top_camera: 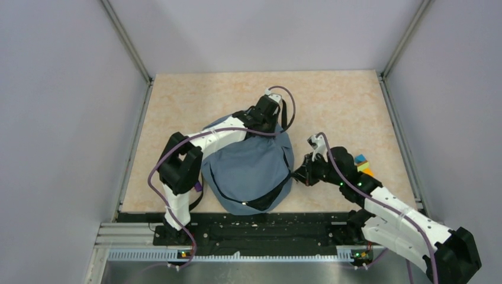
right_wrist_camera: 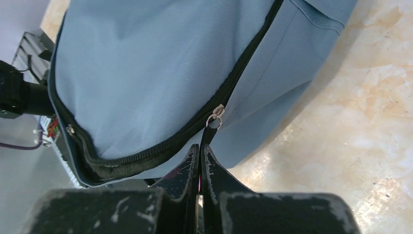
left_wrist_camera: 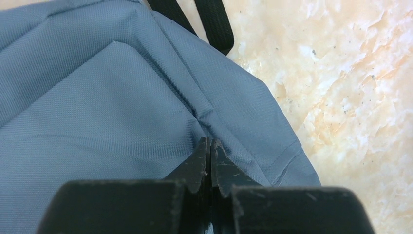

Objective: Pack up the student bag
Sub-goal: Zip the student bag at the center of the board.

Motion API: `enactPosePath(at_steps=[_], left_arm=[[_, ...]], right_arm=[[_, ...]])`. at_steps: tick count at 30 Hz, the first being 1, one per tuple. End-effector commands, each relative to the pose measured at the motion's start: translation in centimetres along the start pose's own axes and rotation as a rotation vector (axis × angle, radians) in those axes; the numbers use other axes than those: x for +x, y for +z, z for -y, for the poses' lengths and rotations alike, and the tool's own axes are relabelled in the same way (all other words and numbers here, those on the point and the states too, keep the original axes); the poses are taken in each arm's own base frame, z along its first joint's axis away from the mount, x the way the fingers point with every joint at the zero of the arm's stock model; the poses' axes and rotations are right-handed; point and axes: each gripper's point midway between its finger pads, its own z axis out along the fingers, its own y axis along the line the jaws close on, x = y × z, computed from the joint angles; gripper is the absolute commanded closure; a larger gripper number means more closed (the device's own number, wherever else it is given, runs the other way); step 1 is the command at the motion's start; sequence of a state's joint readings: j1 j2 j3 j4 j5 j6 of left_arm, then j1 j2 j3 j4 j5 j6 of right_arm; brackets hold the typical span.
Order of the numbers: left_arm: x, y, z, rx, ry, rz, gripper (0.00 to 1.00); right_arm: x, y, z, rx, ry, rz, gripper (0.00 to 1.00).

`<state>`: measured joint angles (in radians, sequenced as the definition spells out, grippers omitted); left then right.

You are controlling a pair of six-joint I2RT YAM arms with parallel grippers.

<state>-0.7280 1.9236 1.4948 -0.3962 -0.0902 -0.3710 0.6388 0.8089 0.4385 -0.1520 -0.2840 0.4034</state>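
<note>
The student bag [top_camera: 248,168] lies flat on the table between both arms, a grey-blue backpack with a black arched zipper [right_wrist_camera: 234,83]. My left gripper [top_camera: 264,122] is at the bag's far edge. In the left wrist view the left gripper [left_wrist_camera: 209,142] is shut, and its tips pinch a fold of the bag's fabric [left_wrist_camera: 122,97], with creases running to them. My right gripper [top_camera: 297,176] is at the bag's right side. In the right wrist view it [right_wrist_camera: 201,147] is shut on the black pull tab hanging from the metal zipper slider [right_wrist_camera: 215,116].
Black straps [left_wrist_camera: 209,19] trail off the bag's far end onto the beige tabletop [top_camera: 337,106]. Small coloured blocks [top_camera: 362,164] sit beside the right arm. A purple item [top_camera: 198,186] shows at the bag's left edge. Grey walls enclose the table.
</note>
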Motion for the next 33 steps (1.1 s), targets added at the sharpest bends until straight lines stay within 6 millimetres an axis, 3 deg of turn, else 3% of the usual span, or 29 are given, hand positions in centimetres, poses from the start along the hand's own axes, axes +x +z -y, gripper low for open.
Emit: enactPosePath(at_steps=[1, 9, 14, 15, 17, 22, 27, 33], left_arm=[[-6.5, -0.9, -2.2, -0.041, -0.007, 0.228, 1.00], [-11.7, -0.8, -3.8, 0.024, -0.030, 0.379, 1.00], [-13.6, -1.2, -2.0, 0.244, 0.139, 0.441, 1.00], [-13.5, -1.5, -1.6, 0.288, 0.198, 0.443, 1.00], [-12.5, -2.4, -0.5, 0.383, 0.361, 0.447, 1.00], [-9.8, -5.2, 1.7, 0.559, 0.520, 0.431, 1.00], [-8.5, -6.1, 2.3, 0.616, 0.527, 0.395, 1.00], [-6.6, -6.5, 1.3, 0.583, 0.548, 0.357, 1.00]], right_arm=[[0.7, -1.5, -3.3, -0.132, 0.032, -0.064, 1.00], [1.1, -1.2, -3.8, -0.152, 0.078, -0.086, 1.00], [-0.6, -1.2, -2.3, -0.046, 0.090, -0.008, 1.00], [-1.1, -1.3, -1.5, 0.004, 0.088, 0.012, 1.00], [-2.7, -1.6, 0.5, 0.136, 0.076, 0.071, 0.82], [-5.7, -2.1, 4.8, 0.305, 0.000, 0.142, 0.41], [-8.0, -0.8, 8.8, 0.342, -0.079, 0.252, 0.32], [-10.2, -0.1, 10.0, 0.243, 0.077, 0.387, 0.31]])
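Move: The right hand already pinches the zipper pull, its slider some 2 cm ahead, 1 cm left and just below; the gaping stretch of zipper lies about 7 cm back, 7 cm left and 4 cm lower, the second slider 10 cm back and 17 cm left, also 4 cm lower. The left hand is already shut on bag cloth at its tips; that first slider lies roughly 15 cm back and 5 cm right, the strap loop 5 cm ahead and 3 cm right on the board. With its fingers kept shut on the cloth, the left hand drags the bag's far end about 8 cm forward while rising, then comes back some 5 cm, ending 6 cm higher and twisted clockwise and tilted up. The right hand first draws back about 3 cm with the pull, then opens, lets go of it and swings forward and to the right beside the bag, turning clockwise. ##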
